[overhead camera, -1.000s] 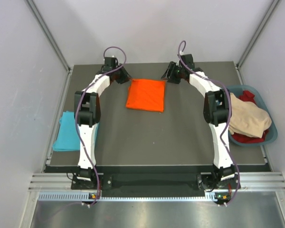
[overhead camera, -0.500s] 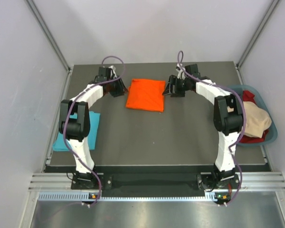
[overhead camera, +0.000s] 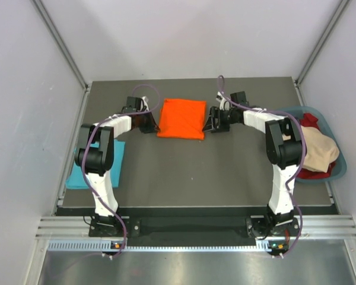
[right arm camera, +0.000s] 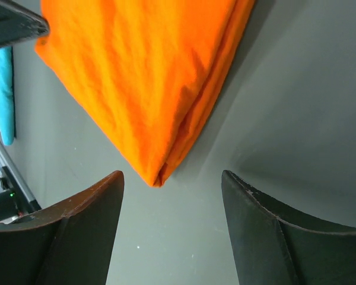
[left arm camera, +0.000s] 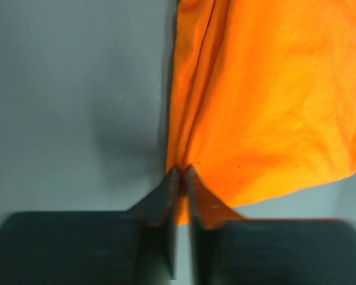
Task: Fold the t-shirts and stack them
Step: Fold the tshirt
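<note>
The orange t-shirt (overhead camera: 181,118) lies folded into a rectangle at the back middle of the table. At its near left edge my left gripper (overhead camera: 154,124) is shut on the cloth; the left wrist view shows the fingertips (left arm camera: 181,171) pinching a fold of the orange t-shirt (left arm camera: 267,101). My right gripper (overhead camera: 209,123) is at the shirt's near right corner. It stands open, and the orange corner (right arm camera: 142,77) lies just ahead of the gap (right arm camera: 172,178), touching neither finger. The turquoise t-shirt (overhead camera: 76,175) lies folded at the table's left edge, partly under my left arm.
A blue-grey basket (overhead camera: 338,169) at the right edge holds beige cloth (overhead camera: 311,148) over red cloth (overhead camera: 308,122). The dark table (overhead camera: 190,172) is framed by grey walls and metal posts. A strip of the turquoise t-shirt (right arm camera: 3,95) shows in the right wrist view.
Both grippers moved from the orange shirt's far corners toward me along its sides. The left gripper closed on the left edge. The right gripper opened wider.
</note>
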Controlling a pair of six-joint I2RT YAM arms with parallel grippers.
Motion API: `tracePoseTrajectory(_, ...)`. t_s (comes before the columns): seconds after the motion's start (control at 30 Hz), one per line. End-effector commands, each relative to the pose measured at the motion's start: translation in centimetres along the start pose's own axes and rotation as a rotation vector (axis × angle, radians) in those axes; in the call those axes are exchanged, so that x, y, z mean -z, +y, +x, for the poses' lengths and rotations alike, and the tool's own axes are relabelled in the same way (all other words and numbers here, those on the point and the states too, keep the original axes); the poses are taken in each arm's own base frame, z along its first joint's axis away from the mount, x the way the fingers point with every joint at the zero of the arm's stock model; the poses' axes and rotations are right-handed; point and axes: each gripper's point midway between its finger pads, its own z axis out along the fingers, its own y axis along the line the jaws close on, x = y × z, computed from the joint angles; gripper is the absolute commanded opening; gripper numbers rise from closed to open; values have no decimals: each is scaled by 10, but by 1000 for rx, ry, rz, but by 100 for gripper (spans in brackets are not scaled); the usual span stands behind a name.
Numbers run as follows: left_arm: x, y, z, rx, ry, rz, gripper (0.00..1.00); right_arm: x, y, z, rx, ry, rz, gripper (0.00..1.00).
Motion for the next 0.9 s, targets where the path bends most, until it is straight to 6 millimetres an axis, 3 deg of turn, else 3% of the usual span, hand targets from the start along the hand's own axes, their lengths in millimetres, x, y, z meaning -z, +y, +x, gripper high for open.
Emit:
tracePoseTrajectory(0.0, -6, 1, 0, -17, -25, 13, 5, -13, 7, -9, 82, -38, -60, 66)
tracePoseTrajectory(0.03, -6, 3, 5, -4, -16, 8, 0, -15, 10, -9, 84, -39, -87, 66)
tracePoseTrajectory(0.33, -5, 20, 30, 79, -8, -62, 0, -31, 14, 7, 64, -25, -128, 57)
tracePoseTrajectory(0.43, -1, 22, 36, 102, -12, -64, 0, -32, 10, 13, 48, -18, -117, 41)
tracePoseTrajectory(0.47, -1, 21, 39, 106, -6, -59, 0, -33, 10, 15, 43, -15, -115, 28)
tracePoseTrajectory(0.53, 4, 19, 44, 121, 9, -58, 0, -29, 11, 14, 33, -31, -112, 14)
tracePoseTrajectory(0.57, 5, 16, 50, 123, 25, -51, 0, -27, 10, 25, 11, -19, -108, 6)
tracePoseTrajectory(0.6, 8, 13, 53, 125, 34, -49, 0, -21, 17, 26, -1, -27, -105, 3)
tracePoseTrajectory(0.63, 14, 11, 57, 133, 38, -49, 0, -18, 17, 25, 4, -46, -99, 2)
tracePoseTrajectory(0.73, 27, 10, 76, 165, 87, -56, 0, -8, 22, 46, -17, -43, -68, 1)
tracePoseTrajectory(0.77, 30, 10, 81, 172, 104, -56, 0, -7, 20, 62, -36, -19, -56, 1)
tracePoseTrajectory(0.87, 41, 5, 95, 201, 142, -38, 0, 3, 27, 78, -45, -23, -50, 3)
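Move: The folded orange t-shirt's near left corner lies just under the left hand's nearly closed fingertips, about 2 cm back and 1 cm down. The cyan shirt is some 25 cm to this hand's left and 17 cm farther back. For the open right hand, the t-shirt's near right corner lies roughly 2 cm to its left, 1 cm back and 3 cm below, while the t-shirt's middle is about 10 cm left and 6 cm ahead, also 3 cm below. The left fingers shut fully on the t-shirt's left edge by its near corner and hold there, while the right hand eases about 2 cm left and down some 2 cm, closing its open fingers to pinch the near right corner. Then both draw back together towards the base, 6 to 7 cm by the end, keeping low and dragging the t-shirt between them. ##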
